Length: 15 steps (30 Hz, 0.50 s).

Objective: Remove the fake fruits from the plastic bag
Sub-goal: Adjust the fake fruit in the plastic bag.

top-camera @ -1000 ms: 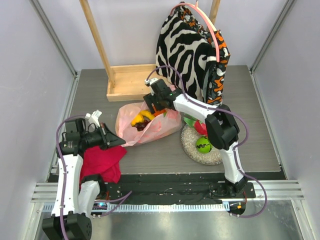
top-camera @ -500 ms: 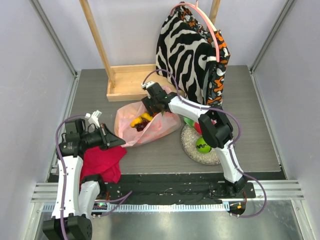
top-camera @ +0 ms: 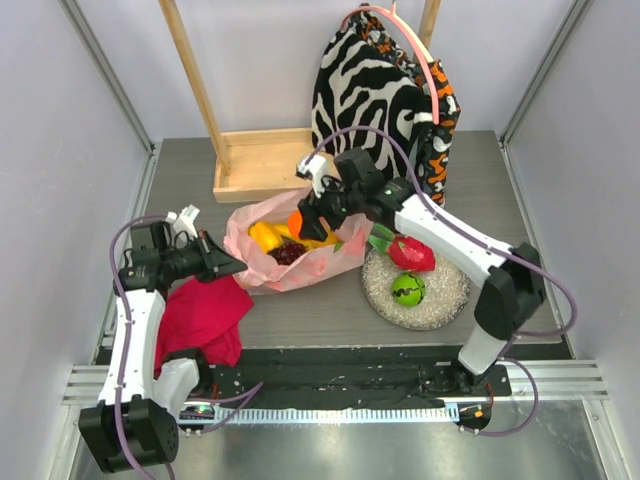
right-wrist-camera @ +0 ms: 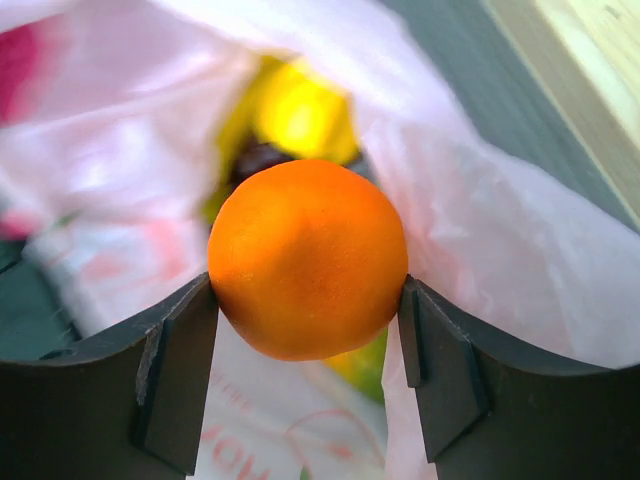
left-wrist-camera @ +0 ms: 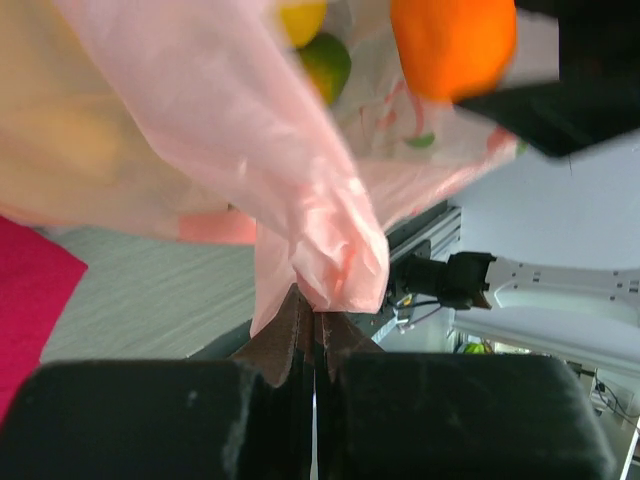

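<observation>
The pink plastic bag (top-camera: 300,262) lies open in the middle of the table. My left gripper (top-camera: 226,268) is shut on a bunched fold of the bag's left edge (left-wrist-camera: 318,250), and its fingertips (left-wrist-camera: 300,325) meet on the film. Just above the bag's mouth, my right gripper (top-camera: 306,222) is shut on the orange (right-wrist-camera: 307,258), also seen in the top view (top-camera: 297,222). A yellow banana bunch (top-camera: 265,236) and dark grapes (top-camera: 288,252) lie inside the bag. A small toy watermelon (top-camera: 407,290) and a red fruit (top-camera: 412,253) rest on the silvery plate (top-camera: 440,305).
A magenta-red cloth (top-camera: 205,315) lies under my left arm. A wooden tray (top-camera: 262,165) with an upright post stands at the back. The zebra-patterned bag (top-camera: 375,100) hangs at the back right, close behind my right arm.
My right gripper dipped into the bag, closed on the orange and lifted it out above the mouth. The left gripper kept its hold while the bag's edge shifted slightly sideways.
</observation>
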Each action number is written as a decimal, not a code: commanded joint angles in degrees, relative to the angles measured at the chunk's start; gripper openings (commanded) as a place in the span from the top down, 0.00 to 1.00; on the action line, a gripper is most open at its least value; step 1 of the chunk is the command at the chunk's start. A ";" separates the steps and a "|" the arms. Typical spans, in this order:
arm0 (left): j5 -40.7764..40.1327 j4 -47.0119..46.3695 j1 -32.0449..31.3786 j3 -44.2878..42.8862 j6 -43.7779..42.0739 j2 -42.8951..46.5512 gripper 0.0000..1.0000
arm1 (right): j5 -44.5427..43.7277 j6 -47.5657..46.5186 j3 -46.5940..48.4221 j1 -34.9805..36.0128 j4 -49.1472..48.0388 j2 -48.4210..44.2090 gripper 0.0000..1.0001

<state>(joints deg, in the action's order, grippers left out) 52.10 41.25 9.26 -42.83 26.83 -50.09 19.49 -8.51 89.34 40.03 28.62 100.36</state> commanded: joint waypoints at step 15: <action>-1.21 -10.58 -1.79 -10.34 3.05 -10.73 1.00 | 26.13 8.42 -1.26 -6.37 -5.56 -6.67 0.46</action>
<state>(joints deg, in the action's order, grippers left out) 50.50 33.36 7.81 -50.52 29.39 -60.53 39.86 -8.78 87.99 35.00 32.16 94.41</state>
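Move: The right hand already holds the orange over the bag; the plate lies about 22 cm to its right, 13 back and 18 below. On the plate, the red fruit is some 22 cm right and 6 back of the hand, the green fruit 21 right and 14 back. The yellow fruit in the bag is 7 cm left, 2 back. From the left hand, pinching the bag rim, the plate is roughly 36 cm right, 3 back. Right hand keeps the orange, draws back some 6 cm, then rises, while left pulls bag rim forward. ##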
